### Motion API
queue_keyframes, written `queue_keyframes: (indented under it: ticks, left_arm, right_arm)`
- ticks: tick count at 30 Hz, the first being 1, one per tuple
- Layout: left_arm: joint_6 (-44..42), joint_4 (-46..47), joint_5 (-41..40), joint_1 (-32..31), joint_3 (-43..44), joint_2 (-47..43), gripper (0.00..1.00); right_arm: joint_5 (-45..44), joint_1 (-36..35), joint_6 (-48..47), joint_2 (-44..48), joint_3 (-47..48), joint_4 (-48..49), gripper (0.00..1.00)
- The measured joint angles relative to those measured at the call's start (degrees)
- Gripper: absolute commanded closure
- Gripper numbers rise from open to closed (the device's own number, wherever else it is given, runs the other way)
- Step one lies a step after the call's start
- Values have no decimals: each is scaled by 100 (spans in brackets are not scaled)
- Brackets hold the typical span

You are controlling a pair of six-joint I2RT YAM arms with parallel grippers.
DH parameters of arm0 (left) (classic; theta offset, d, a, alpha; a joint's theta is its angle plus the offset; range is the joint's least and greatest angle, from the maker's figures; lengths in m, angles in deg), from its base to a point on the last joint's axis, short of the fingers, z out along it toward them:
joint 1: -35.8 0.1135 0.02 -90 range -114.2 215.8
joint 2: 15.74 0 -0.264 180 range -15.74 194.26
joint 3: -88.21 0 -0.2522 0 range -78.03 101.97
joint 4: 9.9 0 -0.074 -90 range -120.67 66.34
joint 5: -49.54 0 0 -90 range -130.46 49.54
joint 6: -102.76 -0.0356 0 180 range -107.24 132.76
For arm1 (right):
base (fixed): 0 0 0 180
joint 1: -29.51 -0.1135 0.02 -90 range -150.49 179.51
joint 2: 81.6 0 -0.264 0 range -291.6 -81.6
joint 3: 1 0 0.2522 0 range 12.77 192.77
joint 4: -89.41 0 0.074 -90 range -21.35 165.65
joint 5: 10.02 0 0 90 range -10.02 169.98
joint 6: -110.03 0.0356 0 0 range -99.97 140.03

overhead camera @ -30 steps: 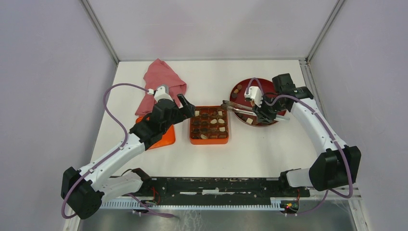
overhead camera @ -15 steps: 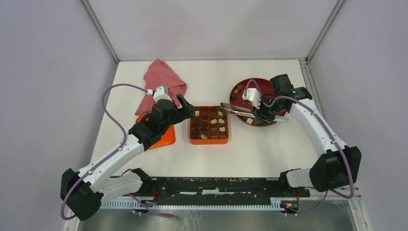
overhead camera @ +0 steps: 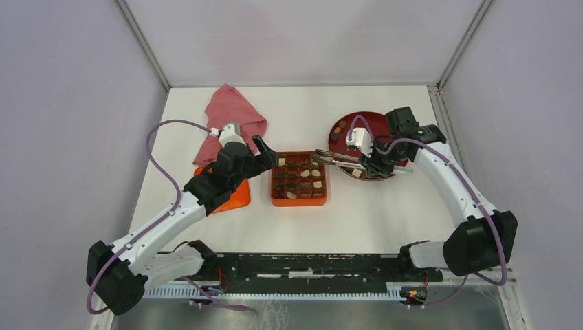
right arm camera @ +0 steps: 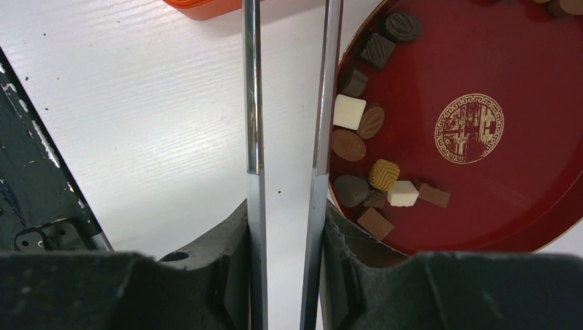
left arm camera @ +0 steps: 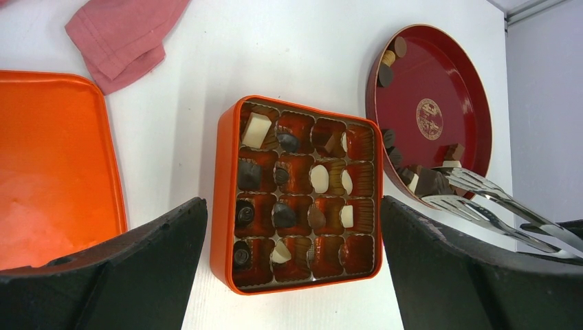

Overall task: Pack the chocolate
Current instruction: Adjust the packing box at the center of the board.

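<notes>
The orange gridded box (overhead camera: 298, 201) sits mid-table, with chocolate (left arm camera: 318, 178) in many of its cells. More chocolate (right arm camera: 349, 111) lies along the near-left edge of the dark red plate (right arm camera: 509, 82). My left gripper (left arm camera: 292, 206) hovers open above the box (left arm camera: 223, 206); in the top view this left gripper (overhead camera: 265, 157) is at the box's left side. My right gripper (right arm camera: 285, 213) is shut on metal tongs (right arm camera: 252, 103). The tongs (overhead camera: 337, 157) reach from the plate (overhead camera: 375, 124) toward the box's far right corner. I cannot tell whether their tips hold a piece.
The orange lid (overhead camera: 234, 196) lies left of the box, under my left arm. A pink cloth (overhead camera: 230, 117) is bunched behind it. Grey walls close in the table on three sides.
My right arm has barely moved the tongs, so their tips are still close to the box. The left arm has not moved.
</notes>
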Motion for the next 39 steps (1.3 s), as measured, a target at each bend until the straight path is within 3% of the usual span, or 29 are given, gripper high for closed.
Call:
queue_keyframes:
  ticks: [12, 22, 25, 33, 39]
  left_arm:
    - [4, -125, -42, 0, 0, -203, 1]
    - [13, -122, 7, 0, -96, 22, 5]
    - [13, -85, 17, 0, -168, 131, 10]
    - [-170, -31, 96, 13, -136, 1147, 42]
    - [-673, -125, 407, 160, 348, 2041, 48]
  right_arm:
    - [-24, -52, -149, 74, -160, -31, 100]
    - [-46, -793, -249, 297, -949, -39, 100]
    - [-39, -894, -227, 295, -979, 26, 100]
    - [15, -903, -20, 262, -979, 310, 100]
    - [136, -903, 170, 262, -1012, 485, 100]
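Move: Ahead of neither hand, the packing box has its middle about 8 cm to the left hand's right, some 3 cm back from it and roughly 15 cm below. The orange lid lies some 13 cm to this hand's left and 6 cm back, the pink cloth about 11 cm left and 13 cm ahead. From the right hand the box is about 18 cm left, 4 cm back and 11 cm down, the red plate 7 cm ahead and 3 cm left. Dropping about 10 cm towards the box's left wall, the left hand narrows its wide-open fingers to about half, tips them some 15 degrees farther down and rolls its left side up, one finger coming outside the wall and one over the cells; contact can't be made out. The right hand, still gripping the tongs, swings back about 5 cm and down 4, then eases left, taking their heads over the box's right half. ##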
